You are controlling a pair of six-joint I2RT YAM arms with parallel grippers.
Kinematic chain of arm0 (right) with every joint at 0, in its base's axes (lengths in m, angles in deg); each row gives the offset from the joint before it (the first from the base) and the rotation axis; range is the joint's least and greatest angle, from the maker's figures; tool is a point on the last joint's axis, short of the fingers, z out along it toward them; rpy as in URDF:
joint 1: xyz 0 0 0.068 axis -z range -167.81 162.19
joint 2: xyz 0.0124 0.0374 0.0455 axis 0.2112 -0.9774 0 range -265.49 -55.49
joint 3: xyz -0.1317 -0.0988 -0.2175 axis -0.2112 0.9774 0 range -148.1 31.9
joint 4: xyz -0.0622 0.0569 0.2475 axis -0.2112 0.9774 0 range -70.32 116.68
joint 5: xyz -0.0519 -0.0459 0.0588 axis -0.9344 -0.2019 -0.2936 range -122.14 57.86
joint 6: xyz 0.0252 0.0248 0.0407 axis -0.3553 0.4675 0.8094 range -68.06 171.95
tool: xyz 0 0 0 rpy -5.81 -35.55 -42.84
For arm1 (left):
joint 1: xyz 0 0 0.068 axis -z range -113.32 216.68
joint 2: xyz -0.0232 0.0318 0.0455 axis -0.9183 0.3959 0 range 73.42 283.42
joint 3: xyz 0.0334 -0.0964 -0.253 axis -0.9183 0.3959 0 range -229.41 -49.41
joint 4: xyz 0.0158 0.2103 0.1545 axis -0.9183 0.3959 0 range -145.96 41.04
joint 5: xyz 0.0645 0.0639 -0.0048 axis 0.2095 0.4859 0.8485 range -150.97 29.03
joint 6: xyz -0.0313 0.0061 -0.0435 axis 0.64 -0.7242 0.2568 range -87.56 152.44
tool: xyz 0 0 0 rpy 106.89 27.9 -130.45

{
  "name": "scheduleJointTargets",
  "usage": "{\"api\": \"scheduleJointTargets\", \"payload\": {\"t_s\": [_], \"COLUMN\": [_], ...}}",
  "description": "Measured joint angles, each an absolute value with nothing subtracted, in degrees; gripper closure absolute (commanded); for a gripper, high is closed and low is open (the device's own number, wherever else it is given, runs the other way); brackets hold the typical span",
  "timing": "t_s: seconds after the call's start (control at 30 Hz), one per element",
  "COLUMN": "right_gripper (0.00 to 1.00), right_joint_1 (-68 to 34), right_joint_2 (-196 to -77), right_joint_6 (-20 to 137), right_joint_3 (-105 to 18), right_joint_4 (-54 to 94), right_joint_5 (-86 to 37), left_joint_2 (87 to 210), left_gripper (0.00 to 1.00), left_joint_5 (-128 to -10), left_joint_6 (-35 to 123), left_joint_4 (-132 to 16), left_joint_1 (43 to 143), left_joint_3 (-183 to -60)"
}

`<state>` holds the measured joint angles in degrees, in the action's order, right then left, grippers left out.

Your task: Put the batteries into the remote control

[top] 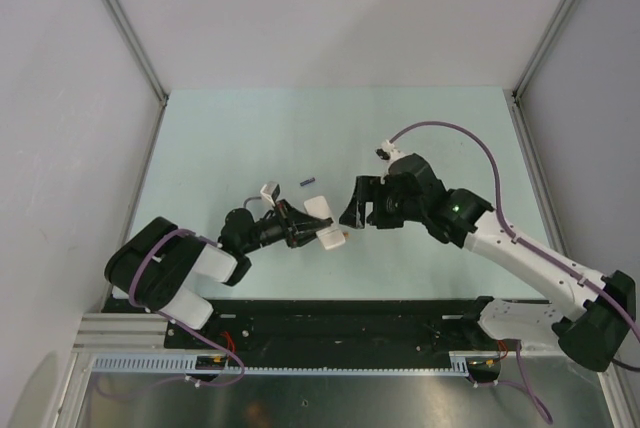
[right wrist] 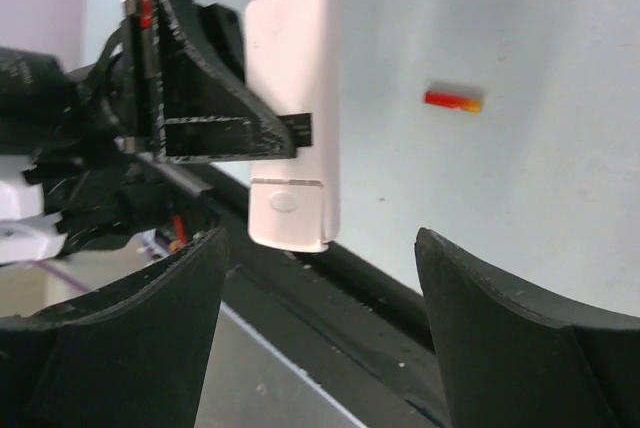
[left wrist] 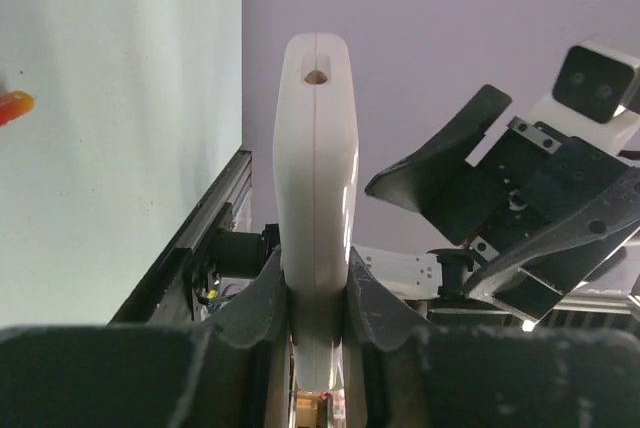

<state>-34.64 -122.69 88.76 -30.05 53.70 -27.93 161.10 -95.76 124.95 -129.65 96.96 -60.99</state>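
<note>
My left gripper (left wrist: 318,308) is shut on the remote control (left wrist: 316,168), which it holds edge-on above the table with the white edge toward the camera. In the right wrist view the plain white back of the remote control (right wrist: 295,78) faces me, with the left gripper's fingers (right wrist: 200,98) clamped on its side. My right gripper (right wrist: 320,318) stands wide open just short of the remote's lower end, holding nothing. An orange-red battery (right wrist: 452,100) lies on the table beyond. From above, a dark battery (top: 308,181) lies behind the remote control (top: 318,209), between the left gripper (top: 305,225) and the right gripper (top: 362,210).
The pale green table (top: 250,138) is walled in by grey panels on three sides. A black rail (top: 350,313) runs along the near edge under both arms. The right arm's purple cable (top: 470,138) loops over the table.
</note>
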Motion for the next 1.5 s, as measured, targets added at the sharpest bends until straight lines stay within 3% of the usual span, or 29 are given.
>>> {"api": "scheduleJointTargets", "payload": {"t_s": [0.27,0.6,0.9,1.23,1.5], "right_gripper": [0.20,0.23,0.27,0.42,0.46], "right_joint_1": [-27.4,-25.2,-25.2,-25.6,-25.8], "right_joint_2": [-118.5,-118.0,-121.2,-124.0,-124.4], "right_joint_6": [95.3,101.7,103.0,103.4,103.5], "right_joint_3": [-17.2,-10.3,-10.1,-9.8,-9.2], "right_joint_4": [37.8,24.7,20.0,17.6,17.3], "right_joint_5": [-9.1,2.5,5.3,6.8,8.0], "left_joint_2": [160.8,160.6,160.2,159.4,158.9], "left_gripper": [1.00,1.00,1.00,1.00,1.00], "left_joint_5": [-98.6,-99.6,-100.4,-100.5,-100.4], "left_joint_6": [124.1,122.9,122.4,122.4,122.4], "left_joint_4": [-129.9,-130.1,-130.4,-130.4,-130.4], "left_joint_1": [97.0,97.0,97.2,97.3,97.3], "left_joint_3": [-62.4,-65.7,-66.3,-66.5,-66.8]}}
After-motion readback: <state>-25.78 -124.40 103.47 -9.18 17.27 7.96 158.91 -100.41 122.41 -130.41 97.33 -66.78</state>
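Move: The remote control is held across its middle in the left fingers, cover end towards the robot. Its middle lies about 9 cm left of the right hand, 2 cm ahead and some 6 cm below. On the table, the red battery lies roughly 4 cm ahead of the right hand, 4 cm left and 15 cm below; the blue battery is some 21 cm ahead of that hand, 13 cm left and 15 cm below. The right hand closes in on the remote's near, covered end, going about 4 cm left, 3 cm back and a little down. It rolls some 30 degrees so its fingers point left and almost level, and partly closes them around that end; contact can't be made out. The left hand keeps its pinch and lifts the remote about 4.5 cm to meet it, tipping the far end up. ##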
